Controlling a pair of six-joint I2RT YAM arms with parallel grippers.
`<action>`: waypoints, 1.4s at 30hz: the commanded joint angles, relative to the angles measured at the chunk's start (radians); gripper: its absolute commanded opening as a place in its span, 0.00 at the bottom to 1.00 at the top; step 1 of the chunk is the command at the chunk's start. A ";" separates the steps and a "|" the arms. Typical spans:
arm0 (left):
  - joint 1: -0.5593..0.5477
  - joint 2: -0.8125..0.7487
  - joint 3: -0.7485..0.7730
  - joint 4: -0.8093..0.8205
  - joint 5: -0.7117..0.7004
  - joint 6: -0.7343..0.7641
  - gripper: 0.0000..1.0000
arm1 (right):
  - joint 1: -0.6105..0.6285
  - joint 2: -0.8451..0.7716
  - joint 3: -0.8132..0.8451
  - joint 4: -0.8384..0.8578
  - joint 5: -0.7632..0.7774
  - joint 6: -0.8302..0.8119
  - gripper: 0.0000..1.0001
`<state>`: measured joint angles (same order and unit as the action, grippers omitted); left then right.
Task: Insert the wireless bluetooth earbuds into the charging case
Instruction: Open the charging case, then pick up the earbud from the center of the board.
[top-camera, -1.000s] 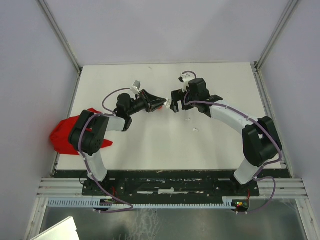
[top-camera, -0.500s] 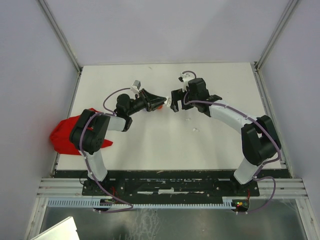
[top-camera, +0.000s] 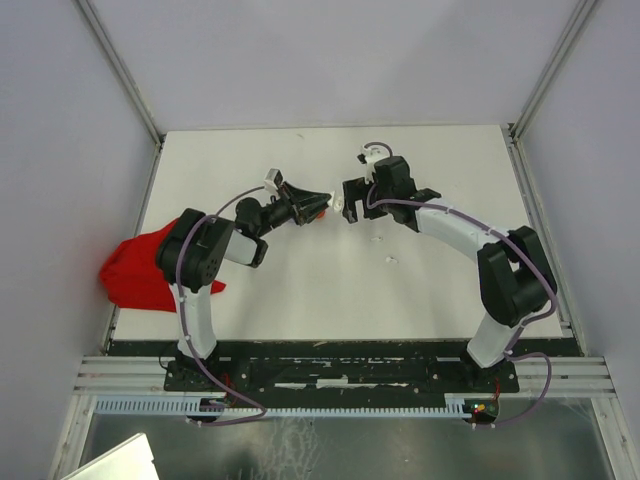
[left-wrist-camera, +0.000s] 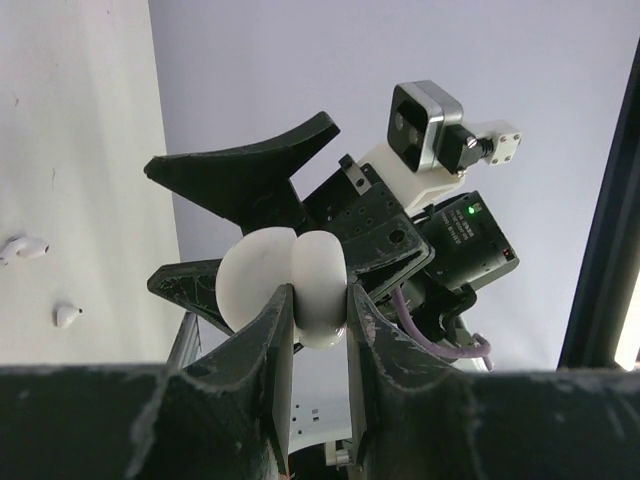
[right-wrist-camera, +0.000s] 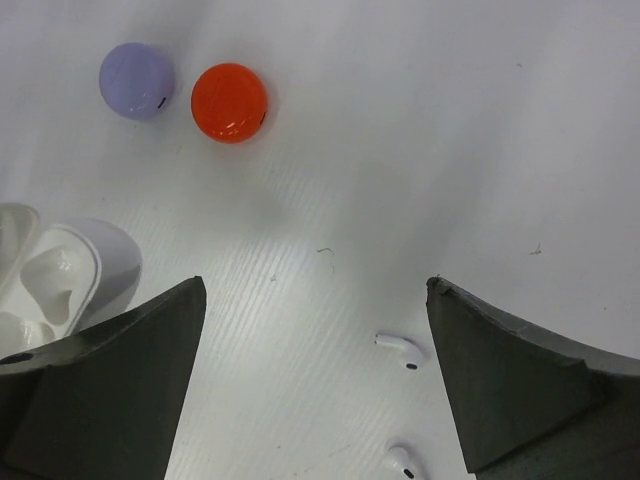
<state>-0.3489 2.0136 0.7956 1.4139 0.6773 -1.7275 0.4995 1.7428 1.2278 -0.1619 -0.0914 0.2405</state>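
My left gripper (left-wrist-camera: 318, 296) is shut on the white charging case (left-wrist-camera: 300, 285), held up off the table with its lid open. The case also shows at the left edge of the right wrist view (right-wrist-camera: 60, 275), its hollows bare. Two white wireless bluetooth earbuds (right-wrist-camera: 402, 350) (right-wrist-camera: 404, 462) lie on the table under my right gripper (right-wrist-camera: 316, 300), which is open with nothing between its fingers. In the top view the left gripper (top-camera: 318, 205) and right gripper (top-camera: 347, 205) nearly meet tip to tip at mid-table, with the earbuds (top-camera: 377, 238) (top-camera: 390, 260) just to their near right.
A lilac round disc (right-wrist-camera: 137, 80) and a red round disc (right-wrist-camera: 229, 102) lie side by side on the table under the left gripper. A red cloth (top-camera: 140, 272) hangs over the table's left edge beside the left arm. Walls enclose the table on three sides.
The left arm's elbow has swung right and forward, and its gripper has stayed at about the same height with the case still held. The right arm has hardly moved.
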 joint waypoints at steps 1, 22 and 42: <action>0.020 0.002 0.037 0.137 -0.020 -0.083 0.03 | 0.002 -0.104 -0.039 -0.018 0.084 -0.006 1.00; 0.067 -0.005 -0.012 0.154 0.002 -0.077 0.03 | -0.010 -0.107 -0.111 -0.396 0.222 0.034 0.87; 0.070 0.005 -0.040 0.179 0.005 -0.081 0.03 | 0.011 -0.001 -0.078 -0.484 0.252 -0.100 0.74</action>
<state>-0.2813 2.0190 0.7609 1.4986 0.6750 -1.7821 0.5014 1.7214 1.1103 -0.6319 0.1406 0.1780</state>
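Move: Behind and to the right of the right hand, the nearer earbud lies on the table about 9 cm back, 9 cm right and 11 cm below. The other earbud is some 3 cm back and 5 cm right, equally low. The charging case, already open in the left fingers, is about 8 cm left, 1 cm back and 6 cm higher. From the left hand that nearer earbud is roughly 9 cm back, 19 cm right, 17 cm down. Leaving the open case, the right hand swings right and back almost level, then also sinks towards the nearer earbud, about 10 cm back, 10 cm right and 8 cm down in all. On the way its fingers tip some 35 degrees to point steeply down and narrow to about three-quarters open, touching nothing yet. The left hand keeps its grip on the case and draws it some 3 cm left. ##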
